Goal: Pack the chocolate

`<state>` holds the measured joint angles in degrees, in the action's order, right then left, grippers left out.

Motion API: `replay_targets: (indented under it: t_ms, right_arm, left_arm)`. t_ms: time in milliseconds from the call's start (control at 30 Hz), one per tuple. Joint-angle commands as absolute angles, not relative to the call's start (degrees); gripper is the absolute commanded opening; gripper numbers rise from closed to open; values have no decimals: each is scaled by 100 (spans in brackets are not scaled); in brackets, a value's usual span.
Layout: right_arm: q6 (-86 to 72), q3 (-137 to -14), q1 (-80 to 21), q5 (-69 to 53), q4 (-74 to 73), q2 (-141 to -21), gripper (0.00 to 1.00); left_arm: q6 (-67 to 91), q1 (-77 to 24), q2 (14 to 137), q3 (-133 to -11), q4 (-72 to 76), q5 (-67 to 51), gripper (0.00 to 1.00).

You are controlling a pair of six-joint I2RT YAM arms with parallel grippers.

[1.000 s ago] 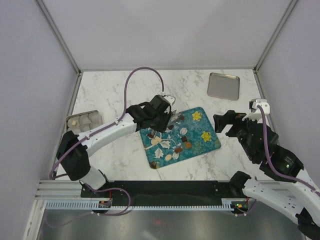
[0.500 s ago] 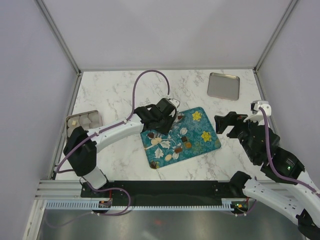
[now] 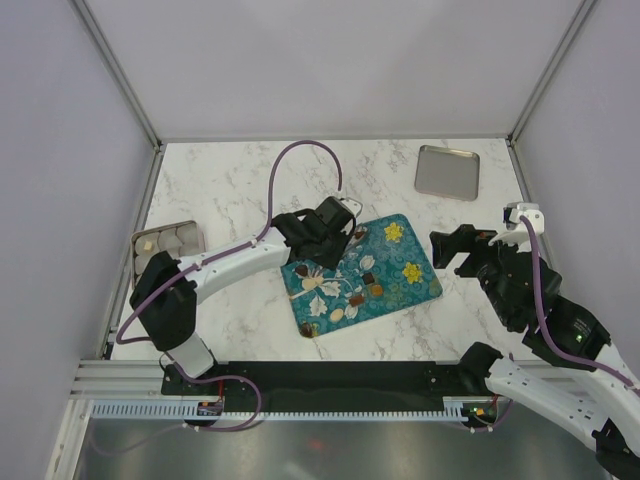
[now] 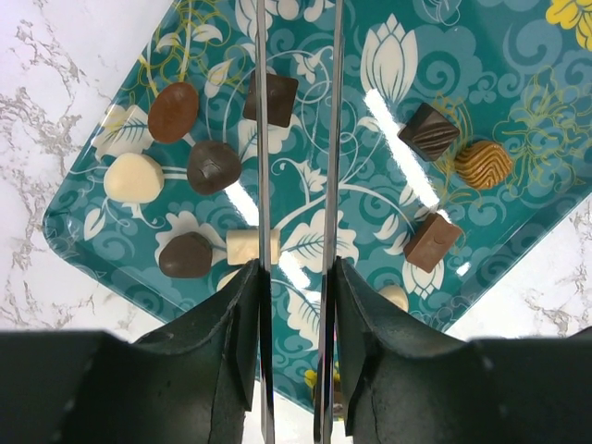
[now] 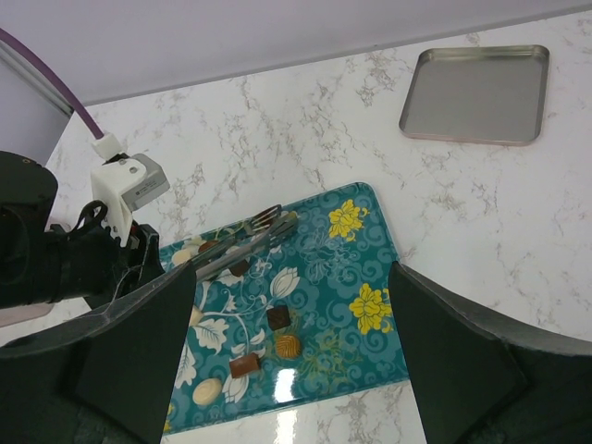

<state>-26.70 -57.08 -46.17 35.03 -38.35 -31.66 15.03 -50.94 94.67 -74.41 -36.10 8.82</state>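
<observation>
Several chocolates (image 3: 368,278), dark, caramel and cream, lie on the teal flowered tray (image 3: 400,262). My left gripper (image 3: 335,235) is shut on metal tongs (image 3: 352,238) held over the tray's far left part. In the left wrist view the gripper (image 4: 296,277) holds the two tong blades (image 4: 262,139) apart with nothing between them. A dark square chocolate (image 4: 280,97) lies partly under the left blade, and a cream block (image 4: 248,246) lies beside it. My right gripper (image 3: 455,245) is open and empty, above the table right of the tray. Its wrist view shows the tongs (image 5: 245,242) and chocolates (image 5: 278,317).
A metal tin (image 3: 167,240) with white paper cups and one cream piece stands at the left table edge. A bare silver tray (image 3: 447,172) lies at the back right. Enclosure walls stand on three sides.
My left gripper has moved a little right and farther over the tray with the tongs. The right arm has hardly moved.
</observation>
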Motion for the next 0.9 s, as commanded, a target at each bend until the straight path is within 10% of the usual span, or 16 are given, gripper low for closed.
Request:
replay_targets:
  t_ms: [0, 500, 867]
  right_arm:
    - [-2637, -5687, -4632, 3647, -3814, -3120, 93]
    - [-2698, -5652, -4632, 3349, -3797, -3041, 93]
    - [-2602, -5783, -4632, 2708, -3779, -3391, 93]
  left_arm:
    - [1441, -5133, 9185, -7787, -3708, 940, 36]
    - [2056, -4633, 8491, -8596, -5430, 2038, 32]
    - [2268, -1566, 6804, -7700, -5704, 2276, 31]
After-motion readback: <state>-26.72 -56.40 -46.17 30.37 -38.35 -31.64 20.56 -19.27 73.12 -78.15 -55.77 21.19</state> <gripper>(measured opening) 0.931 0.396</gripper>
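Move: The left hand holds the tongs, their tips at a brown chocolate about 8 cm ahead and 8 right. The white box is some 37 cm left and 3 ahead; a dark square chocolate sits 4 cm ahead and 3 right. All lie roughly 8 cm below. From the right hand the white box is about 66 cm left, 9 ahead and 28 lower. The left arm lifts the tonged chocolate, then sweeps left about 24 cm towards the white box, turning counter-clockwise. ##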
